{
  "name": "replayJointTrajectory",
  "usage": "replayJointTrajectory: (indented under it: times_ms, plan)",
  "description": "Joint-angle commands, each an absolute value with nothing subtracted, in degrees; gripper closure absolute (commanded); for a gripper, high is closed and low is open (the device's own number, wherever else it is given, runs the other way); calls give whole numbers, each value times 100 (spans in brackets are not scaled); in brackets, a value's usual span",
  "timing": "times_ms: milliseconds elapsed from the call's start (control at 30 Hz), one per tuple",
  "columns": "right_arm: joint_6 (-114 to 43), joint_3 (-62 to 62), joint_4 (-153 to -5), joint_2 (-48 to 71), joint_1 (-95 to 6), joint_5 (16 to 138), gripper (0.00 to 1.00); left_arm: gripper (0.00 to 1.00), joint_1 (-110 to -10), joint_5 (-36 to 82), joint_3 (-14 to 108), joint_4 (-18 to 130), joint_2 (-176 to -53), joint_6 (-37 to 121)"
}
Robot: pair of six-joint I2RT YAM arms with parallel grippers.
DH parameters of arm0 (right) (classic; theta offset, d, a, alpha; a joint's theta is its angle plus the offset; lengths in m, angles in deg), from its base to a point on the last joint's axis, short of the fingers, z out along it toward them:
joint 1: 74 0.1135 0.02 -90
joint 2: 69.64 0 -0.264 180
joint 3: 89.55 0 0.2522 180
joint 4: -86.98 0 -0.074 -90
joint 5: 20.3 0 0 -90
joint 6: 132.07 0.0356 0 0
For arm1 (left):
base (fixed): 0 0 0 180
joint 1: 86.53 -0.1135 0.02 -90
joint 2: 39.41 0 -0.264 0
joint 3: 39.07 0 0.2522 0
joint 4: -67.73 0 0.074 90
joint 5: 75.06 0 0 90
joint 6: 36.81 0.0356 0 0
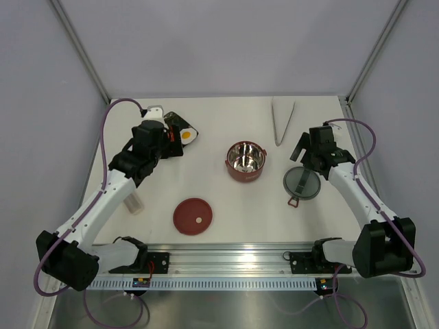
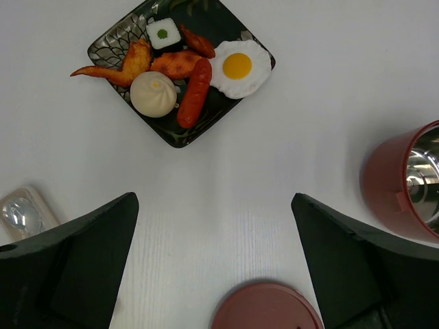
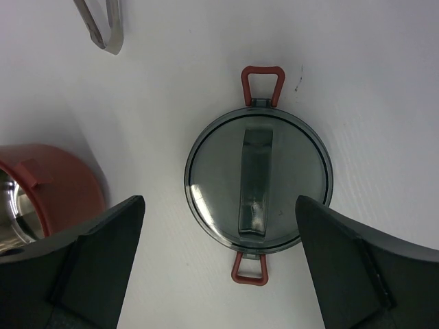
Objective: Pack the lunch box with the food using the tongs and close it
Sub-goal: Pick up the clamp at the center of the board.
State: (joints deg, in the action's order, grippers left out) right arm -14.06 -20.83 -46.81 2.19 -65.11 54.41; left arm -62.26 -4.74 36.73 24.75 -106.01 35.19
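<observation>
The dark-red lunch box stands open mid-table, its steel inside empty; it shows at the right edge of the left wrist view and the left edge of the right wrist view. The food, a fried egg, a sausage, a beige bun and orange pieces, lies on a black tray at the back left. The silver tongs lie at the back right, their joined end in the right wrist view. My left gripper hangs open near the tray. My right gripper hangs open over a grey lid.
A round dark-red lid lies flat near the front, left of centre. The grey translucent lid with red loop handles lies right of the lunch box. A small clear container sits under the left arm. Grey walls enclose the table.
</observation>
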Motion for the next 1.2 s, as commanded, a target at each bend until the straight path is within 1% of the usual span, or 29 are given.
replayJointTrajectory:
  times_ms: [0,233,367,400,467,567,600,633,700,733,767,800,833,900,967,1000,1167]
  plan:
    - [-1465,-1804,-4709,340,-6512,5502,0,1,-6245,-431,3964,2522,-10594,3491]
    - [-1632,-1664,-4709,375,-6512,5669,1,1,-6245,-413,3912,2487,-10532,3456]
    - [-1764,-1357,-4744,664,-6494,5810,0,1,-6245,-290,3912,2443,-10594,3342]
    - [-1773,-1095,-4727,787,-6486,5810,0,1,-6245,-229,3920,2417,-10611,3316]
    - [-1913,-777,-4718,1261,-6442,5836,1,1,-6245,-159,3947,2364,-10638,3228]
    - [-2150,22,-4560,2086,-6415,5942,1,1,-6245,-88,3894,2373,-10603,3227]
    - [-2194,503,-4394,2306,-6415,5933,1,1,-6236,-88,3912,2347,-10611,3236]
    - [-2195,725,-4314,2778,-6415,5889,1,1,-6245,-105,3929,2277,-10611,3254]
    - [-2151,1417,-4139,3212,-6433,5731,1,1,-6245,-140,4008,2198,-10620,3263]
    - [-2081,1613,-4111,3631,-6450,5765,2,1,-6236,-141,4035,2128,-10612,3263]
    - [-2028,1841,-4076,3844,-6537,5801,4,1,-6236,-149,4035,2110,-10585,3271]
    - [-1975,2278,-4015,4038,-6582,5871,9,1,-6245,-149,4017,2083,-10533,3272]
    - [-1879,2483,-3971,4431,-6617,5993,19,1,-6245,-149,4000,2066,-10506,3263]
    - [-1782,3159,-3787,5055,-6705,6056,32,1,-6236,-141,3912,2065,-10419,3219]
    - [-1659,3773,-3524,5609,-6775,6065,42,1,-6245,-114,3859,2057,-10401,3193]
    - [-1606,3951,-3444,5787,-6802,6056,44,1,-6245,-97,3850,2039,-10392,3166]
    - [-1386,4759,-3172,6561,-6907,6144,44,1,-6245,-44,3771,1969,-10304,3148]
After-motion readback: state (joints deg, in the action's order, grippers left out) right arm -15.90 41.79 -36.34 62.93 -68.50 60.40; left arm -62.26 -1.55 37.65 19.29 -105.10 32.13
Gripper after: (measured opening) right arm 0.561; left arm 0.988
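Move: The clamp lies with its middle about 24 cm ahead of the right hand, 4 cm to its left and some 12 cm below; its bend is at the near end. The pot stands about 5 cm ahead and 17 cm to the left of that hand, while the pot lid is almost directly beneath it, 2 cm to the right. From the left hand the clamp is roughly 45 cm to the right and 23 cm ahead, well below. Forward in one quick sweep of about 22 cm, the right hand leaves the pot lid for the clamp, rising a couple of centimetres on the way and then sinking to end some 7 cm lower, over the clamp beyond its bend. The fingers tip down nearly 10 degrees and close from wide open to about half; no grip on the clamp is visible yet. ##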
